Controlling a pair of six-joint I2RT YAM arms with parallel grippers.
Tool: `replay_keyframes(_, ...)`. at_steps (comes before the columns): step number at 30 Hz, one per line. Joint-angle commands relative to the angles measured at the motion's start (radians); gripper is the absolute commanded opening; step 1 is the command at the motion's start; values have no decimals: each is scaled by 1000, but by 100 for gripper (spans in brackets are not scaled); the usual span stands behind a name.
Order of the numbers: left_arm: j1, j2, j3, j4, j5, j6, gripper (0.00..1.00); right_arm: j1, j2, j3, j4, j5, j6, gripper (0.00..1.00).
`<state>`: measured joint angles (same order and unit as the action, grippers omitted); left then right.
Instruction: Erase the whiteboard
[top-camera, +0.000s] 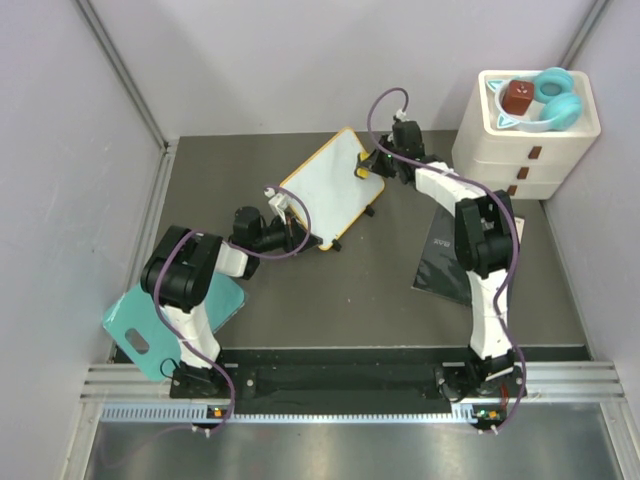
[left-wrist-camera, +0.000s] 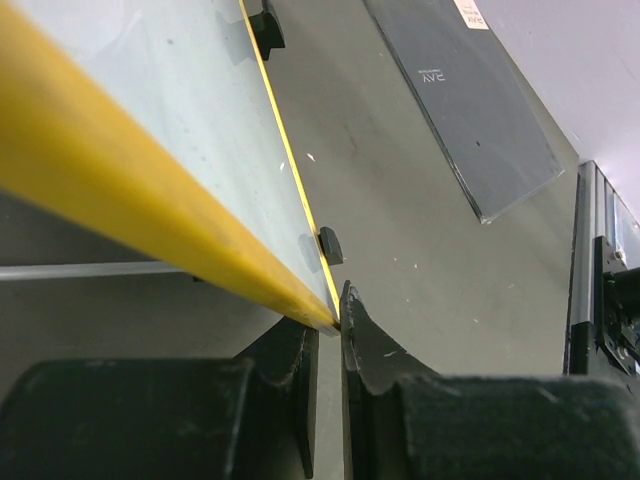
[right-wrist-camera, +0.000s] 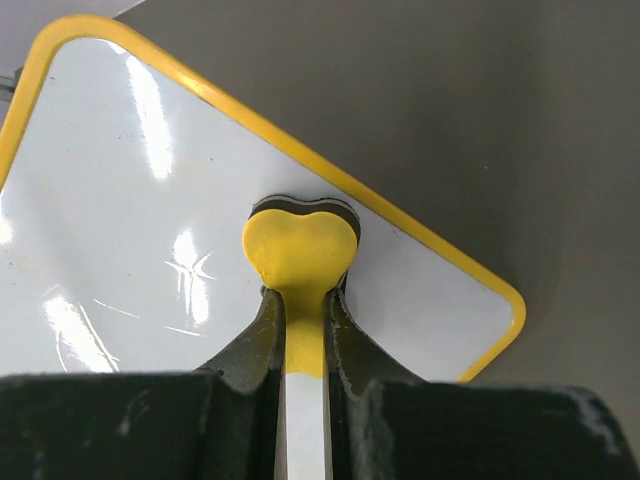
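The whiteboard (top-camera: 332, 185) has a yellow frame and small black feet, and it rests askew in the middle of the table with no writing visible on its face. My left gripper (top-camera: 296, 224) is shut on the near corner of its frame; in the left wrist view the yellow edge (left-wrist-camera: 150, 210) runs down between my left gripper's (left-wrist-camera: 331, 322) tips. My right gripper (top-camera: 371, 168) is shut on a yellow heart-shaped eraser with a dark pad. The eraser presses flat on the whiteboard (right-wrist-camera: 140, 200) near its far right edge, just ahead of my right gripper (right-wrist-camera: 303, 300).
A dark sheet with a white label (top-camera: 445, 262) lies right of the board, also in the left wrist view as the dark sheet (left-wrist-camera: 470, 100). A teal cutting board (top-camera: 135, 325) lies beside the left arm's base. A white drawer unit (top-camera: 525, 150) at the back right carries blue headphones (top-camera: 556, 100) and a brown cube (top-camera: 517, 97).
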<state>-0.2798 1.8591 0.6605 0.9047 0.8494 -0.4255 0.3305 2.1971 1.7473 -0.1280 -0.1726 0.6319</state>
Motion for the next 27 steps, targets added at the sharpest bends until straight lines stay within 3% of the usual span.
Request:
replay_keyframes(1,-55,-1,-47,-165,168,151,0,-5,58,-69,-58,-16,-12,0)
replay_keyframes(9,-55,2,-45,-165,163,152,0,-19,89,-11,-128,-16,-9,0)
replay_keyframes(27,-58,12,-39,-182,157,159,0,-33,16,-213,-15,-16,-41,0)
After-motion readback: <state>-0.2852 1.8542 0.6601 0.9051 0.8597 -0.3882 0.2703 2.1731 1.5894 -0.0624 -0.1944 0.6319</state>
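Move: The eraser is already pinched in the right gripper and against the tilted whiteboard. The board's far right corner lies about 3 cm to this hand's right, 1 cm back and some 6 cm below. The nearer black clip on the board's right edge is roughly 6 cm back, level sideways and 8 cm below. From the left gripper, that far right corner is around 15 cm ahead, 13 cm right and 2 cm lower. Sweep the right gripper down and to the right in about equal parts, some 5 to 6 cm in all and easing slightly back late on, carrying the eraser along the sloping board towards its far right corner. Start slowly, then speed up over the last third. Keep the fingers shut on the eraser, its pad against the board, while the left gripper stays put, still holding the board's near corner. ##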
